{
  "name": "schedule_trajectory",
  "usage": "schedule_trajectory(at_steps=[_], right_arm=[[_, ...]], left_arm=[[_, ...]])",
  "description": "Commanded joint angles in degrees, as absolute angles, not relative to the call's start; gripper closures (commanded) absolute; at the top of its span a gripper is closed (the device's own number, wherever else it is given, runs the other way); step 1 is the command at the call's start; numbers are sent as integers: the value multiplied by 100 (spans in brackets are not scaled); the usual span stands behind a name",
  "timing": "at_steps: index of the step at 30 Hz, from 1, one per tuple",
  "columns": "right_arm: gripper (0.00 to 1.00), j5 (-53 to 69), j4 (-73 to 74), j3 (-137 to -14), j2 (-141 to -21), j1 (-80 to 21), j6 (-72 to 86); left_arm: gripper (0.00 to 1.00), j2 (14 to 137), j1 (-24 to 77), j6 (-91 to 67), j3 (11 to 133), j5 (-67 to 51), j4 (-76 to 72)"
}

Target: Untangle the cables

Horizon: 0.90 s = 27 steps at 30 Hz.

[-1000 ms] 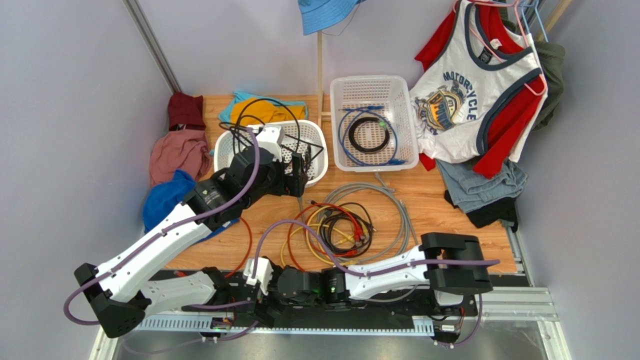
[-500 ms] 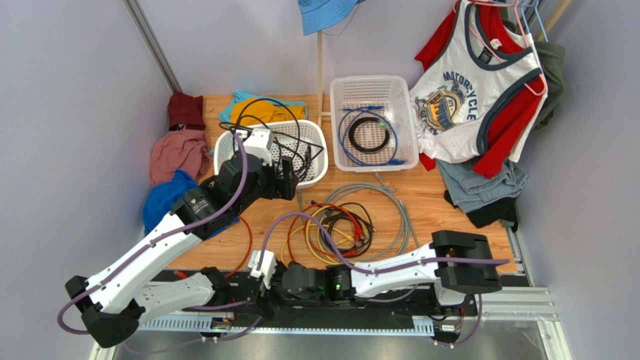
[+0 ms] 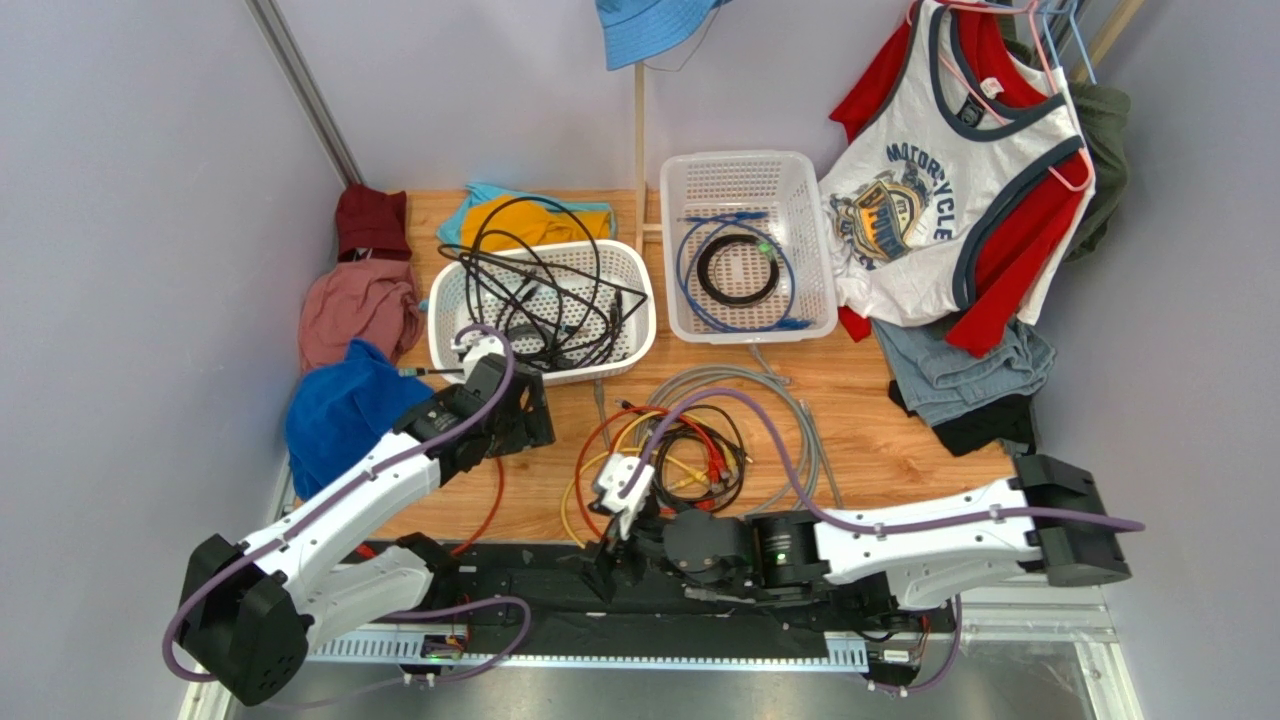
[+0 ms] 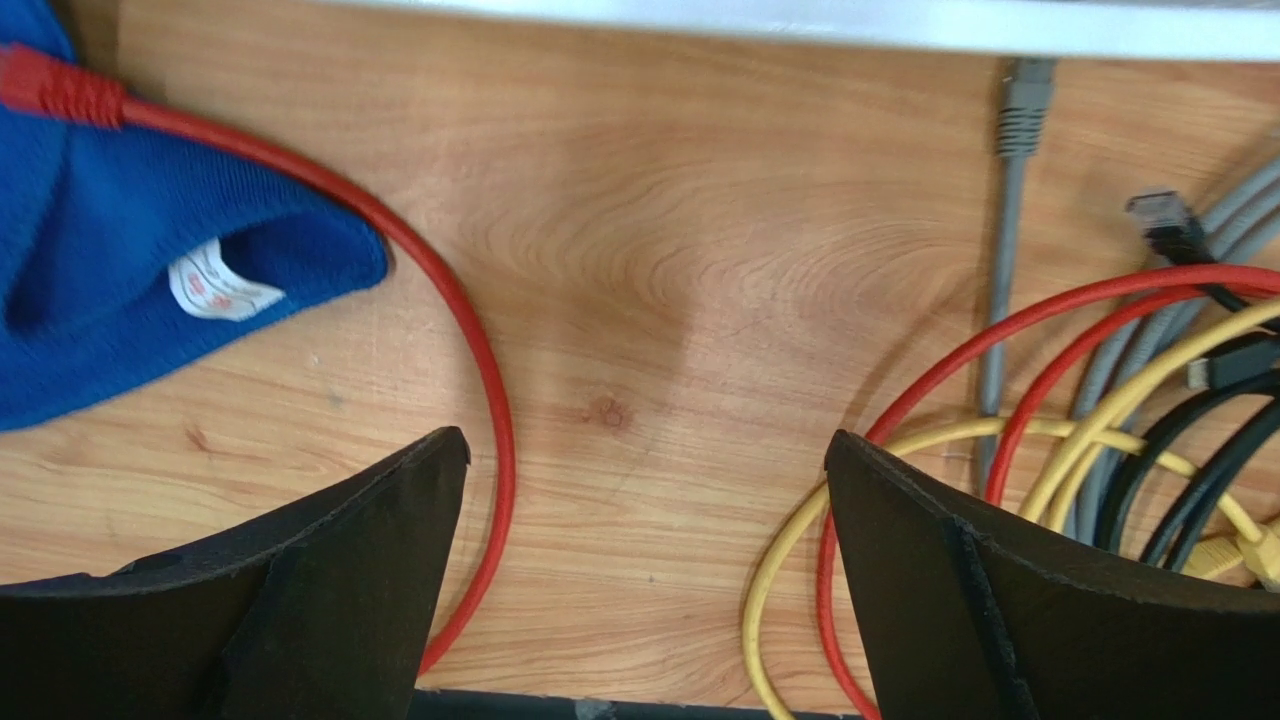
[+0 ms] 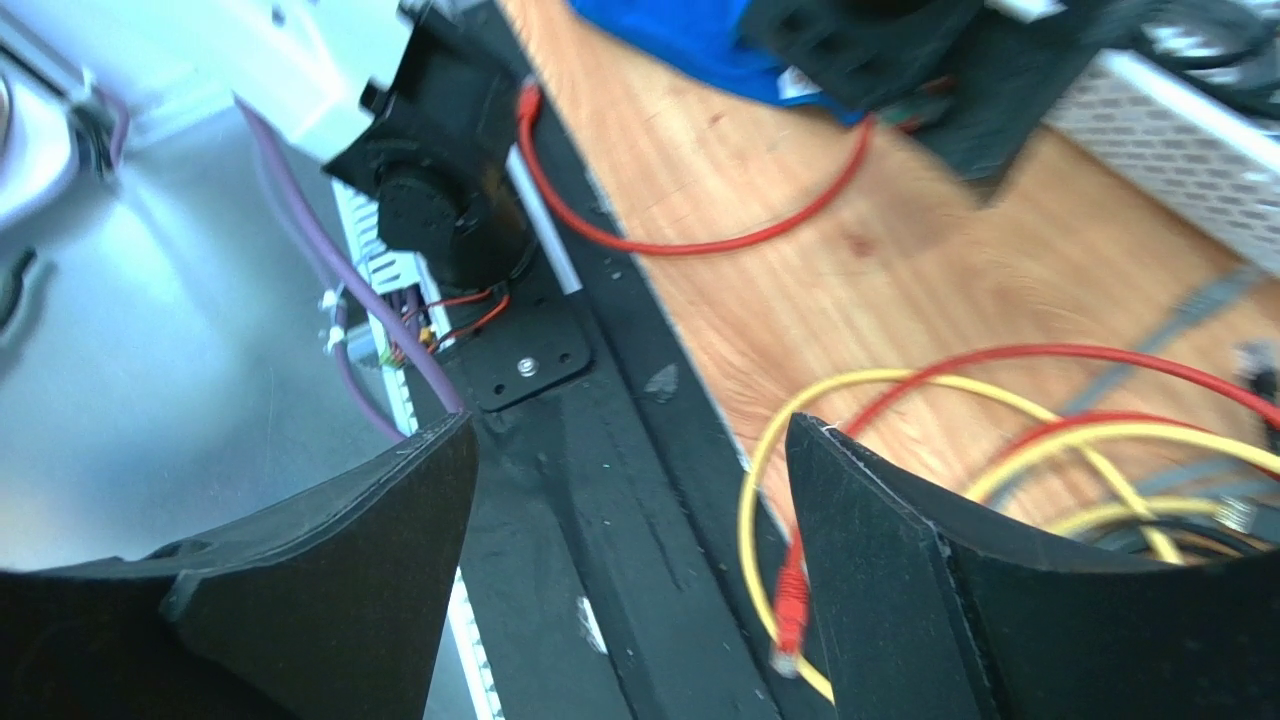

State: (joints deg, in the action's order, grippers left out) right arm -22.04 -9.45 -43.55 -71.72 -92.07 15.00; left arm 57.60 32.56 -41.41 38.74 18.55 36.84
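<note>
The cables (image 3: 684,450) lie in a tangle of red, yellow, black and grey loops on the wooden table (image 3: 879,413). My left gripper (image 3: 511,435) hangs open just left of the tangle. In the left wrist view its jaws (image 4: 643,441) stand wide over bare wood, with a long red cable (image 4: 489,390) by the left finger and yellow and red loops (image 4: 789,555) by the right. My right gripper (image 3: 609,567) is open at the tangle's near edge. In the right wrist view it (image 5: 628,423) hovers over the black front rail (image 5: 601,450), a red plug end (image 5: 789,593) beside its right finger, nothing held.
A white basket (image 3: 451,293) at the back left holds black cables (image 3: 549,300). A second basket (image 3: 819,195) holds a blue and a black coil. A blue hat (image 3: 338,413) and other clothes lie at the left, more clothes at the right.
My left arm has pulled back from the left basket to the near table beside the red cable. My right gripper has swung right and forward to the tangle's near edge, its jaws a little narrower.
</note>
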Motion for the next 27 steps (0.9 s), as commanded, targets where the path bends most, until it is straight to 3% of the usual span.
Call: schedule_trajectory(at_steps=[1,7,21,24,26,27], right_arm=[[21,-2873,-598,-4105,-6269,-9193,1679],[21,-3190,-308,-3806,-5643,-9185,1740],[22,-3428,-158,-3533,-4975,-9185,1811],[22,-3445,-132,-3542,-4966,-9185,1802],[23,-3454,-88,-3551,-4913,-9185,1775],[23,-3472,-36,-3559,-4878,-9185,1775]], left_arm=[[3,5835,3173,-5018,3560,1872,3367],[7,6459,3146,-5624,3015,1468,2646],[15,6652,3164,-5854,3235,2005,3525],[28,6916,3182,-5810,3366,1714,3542],[41,6952,3208,-5766,3401,1627,3533],[53,6926,3243,-5757,3401,1600,3516]])
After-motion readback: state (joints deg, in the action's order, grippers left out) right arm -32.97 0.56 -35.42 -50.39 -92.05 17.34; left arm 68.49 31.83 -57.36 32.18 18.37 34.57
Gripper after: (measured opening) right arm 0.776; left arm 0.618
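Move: A short red cable curves fore and aft under the open left gripper; its near stretch is about 3 cm back, 3 cm left and 9 cm below. From that hand, the blue cloth is some 22 cm left and 5 ahead, the white basket 19 cm ahead and 2 right, and the cable tangle 18 cm right and 1 back. From the right hand, the tangle is about 16 cm ahead, 10 right and 18 below, the short red cable 15 ahead and 13 left. Sink the left gripper about 7 cm onto the short red cable, easing back some 3 cm as the fingers tip steeper and turn about 15 degrees counter-clockwise. Stay low, then start closing around the cable to a little over half open, left finger against it. Meanwhile carry the empty, still open right hand some 8 cm right, a little forward and up, towards the cable tangle. ##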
